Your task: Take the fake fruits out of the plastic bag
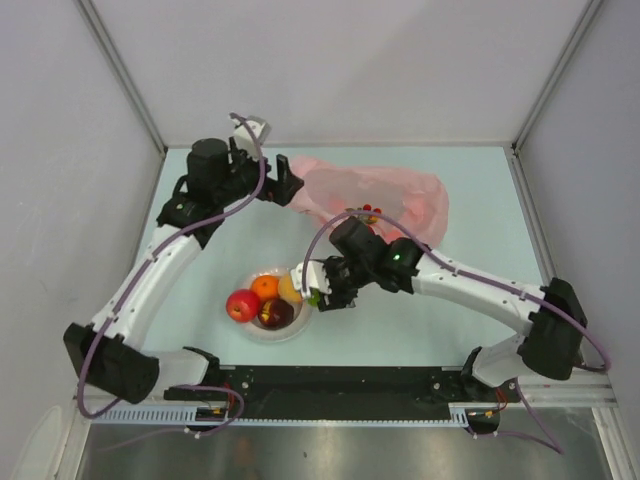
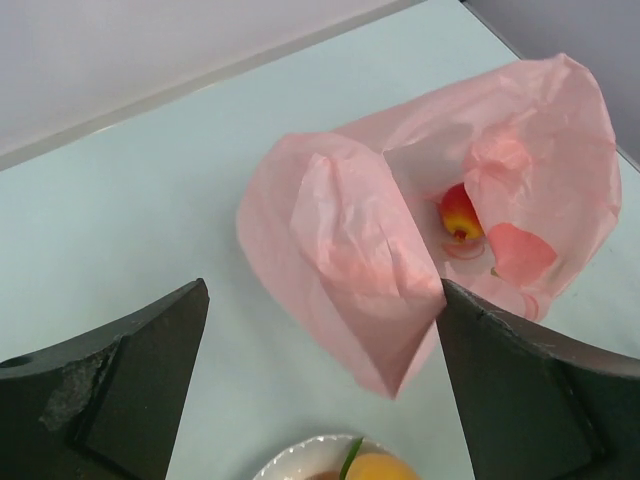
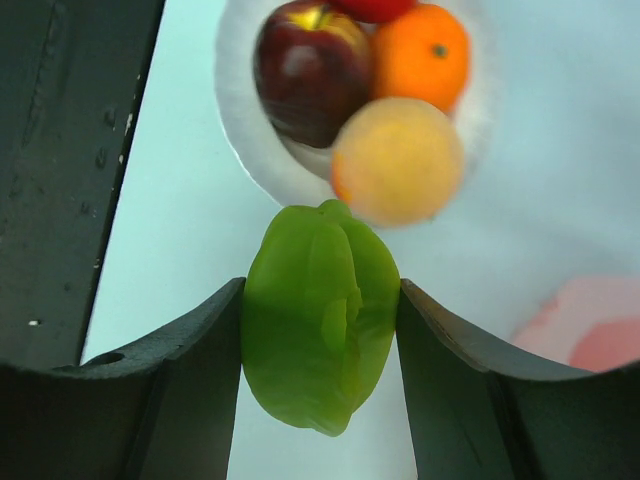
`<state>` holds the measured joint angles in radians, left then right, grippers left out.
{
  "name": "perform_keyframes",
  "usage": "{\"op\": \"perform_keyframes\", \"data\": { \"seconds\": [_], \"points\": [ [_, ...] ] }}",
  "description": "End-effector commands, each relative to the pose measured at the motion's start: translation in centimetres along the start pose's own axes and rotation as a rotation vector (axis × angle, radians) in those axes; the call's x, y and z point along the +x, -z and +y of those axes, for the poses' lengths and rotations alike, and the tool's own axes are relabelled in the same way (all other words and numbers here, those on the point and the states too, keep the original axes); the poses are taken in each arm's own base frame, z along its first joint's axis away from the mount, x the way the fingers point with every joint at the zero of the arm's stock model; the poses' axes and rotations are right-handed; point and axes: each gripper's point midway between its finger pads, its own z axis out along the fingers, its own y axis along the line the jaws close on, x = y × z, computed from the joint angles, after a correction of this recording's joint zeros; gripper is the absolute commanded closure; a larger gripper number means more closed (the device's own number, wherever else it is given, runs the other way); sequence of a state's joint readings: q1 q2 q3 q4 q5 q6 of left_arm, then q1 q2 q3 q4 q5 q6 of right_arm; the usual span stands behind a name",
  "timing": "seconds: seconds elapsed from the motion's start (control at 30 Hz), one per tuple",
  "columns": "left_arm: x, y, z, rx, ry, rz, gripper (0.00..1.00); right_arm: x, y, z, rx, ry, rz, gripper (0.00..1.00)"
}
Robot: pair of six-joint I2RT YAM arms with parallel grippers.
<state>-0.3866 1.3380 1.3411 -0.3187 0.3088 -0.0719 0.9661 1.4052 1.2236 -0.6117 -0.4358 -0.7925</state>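
The pink plastic bag point(image 1: 375, 200) lies crumpled at the back of the table, its mouth gaping in the left wrist view point(image 2: 340, 240). Inside it rests a small red-yellow fruit point(image 2: 460, 212), and red berries point(image 1: 370, 212) show at its near edge. My left gripper point(image 1: 285, 185) point(image 2: 322, 290) is open by the bag's left end, with a bag fold hanging between the fingers and nothing pinched. My right gripper point(image 1: 322, 290) point(image 3: 320, 300) is shut on a green ridged fruit point(image 3: 318, 320) point(image 1: 314, 296) just beside the plate's right rim.
A white plate point(image 1: 250, 325) near the front holds a red apple point(image 1: 242, 305), an orange ball point(image 1: 265, 287), a dark red apple point(image 1: 277, 313) and a yellow-orange fruit point(image 1: 290, 290). Grey walls enclose the table on three sides.
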Motion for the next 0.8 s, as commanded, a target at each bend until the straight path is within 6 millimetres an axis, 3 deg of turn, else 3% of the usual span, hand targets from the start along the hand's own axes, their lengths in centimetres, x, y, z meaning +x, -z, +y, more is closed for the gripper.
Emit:
{"op": "perform_keyframes", "data": {
  "seconds": [0.0, 0.3, 0.43, 0.77],
  "points": [
    [-1.2, 4.0, 0.1, -0.029, -0.011, -0.088, 0.00, -2.8, -3.5, -0.9, 0.011, 0.308, -0.083, 0.66],
    [-0.1, 8.3, 0.8, -0.083, -0.034, -0.128, 0.00, -3.1, -8.3, 1.9, -0.110, 0.474, -0.130, 0.64],
    [-0.2, 9.0, 1.2, -0.105, -0.050, -0.141, 0.00, -2.9, -8.8, 2.1, -0.139, 0.574, -0.139, 0.63],
    [0.2, 9.6, 1.3, -0.101, -0.039, -0.153, 0.00, -1.5, -10.1, 3.9, -0.239, 0.636, -0.142, 0.59]
  ]
}}
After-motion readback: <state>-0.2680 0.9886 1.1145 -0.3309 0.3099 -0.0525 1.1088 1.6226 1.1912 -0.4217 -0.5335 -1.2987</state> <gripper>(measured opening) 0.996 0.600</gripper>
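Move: Held in the right hand's fingers, the green pepper is bound for the white plate, whose middle lies about 13 cm to that hand's left, 2 cm ahead and 18 cm below. On the plate, the peach sits nearest, some 9 cm left and 4 cm ahead of the hand. The dark apple is about 12 cm left and level with the hand, the orange 15 cm left and 5 cm ahead. From the empty left hand, the plate is roughly 16 cm back, 8 cm left and 31 cm below. Carrying the still-gripped green pepper towards the plate, the right hand goes about 7 cm left while sinking 5 or 6 cm and easing back a little, most of it early and then slowing. Its wrist turns some 30 degrees counter-clockwise. The left hand, fingers already wide open, backs away from the pink bag to the left and towards its base, rising slightly. ##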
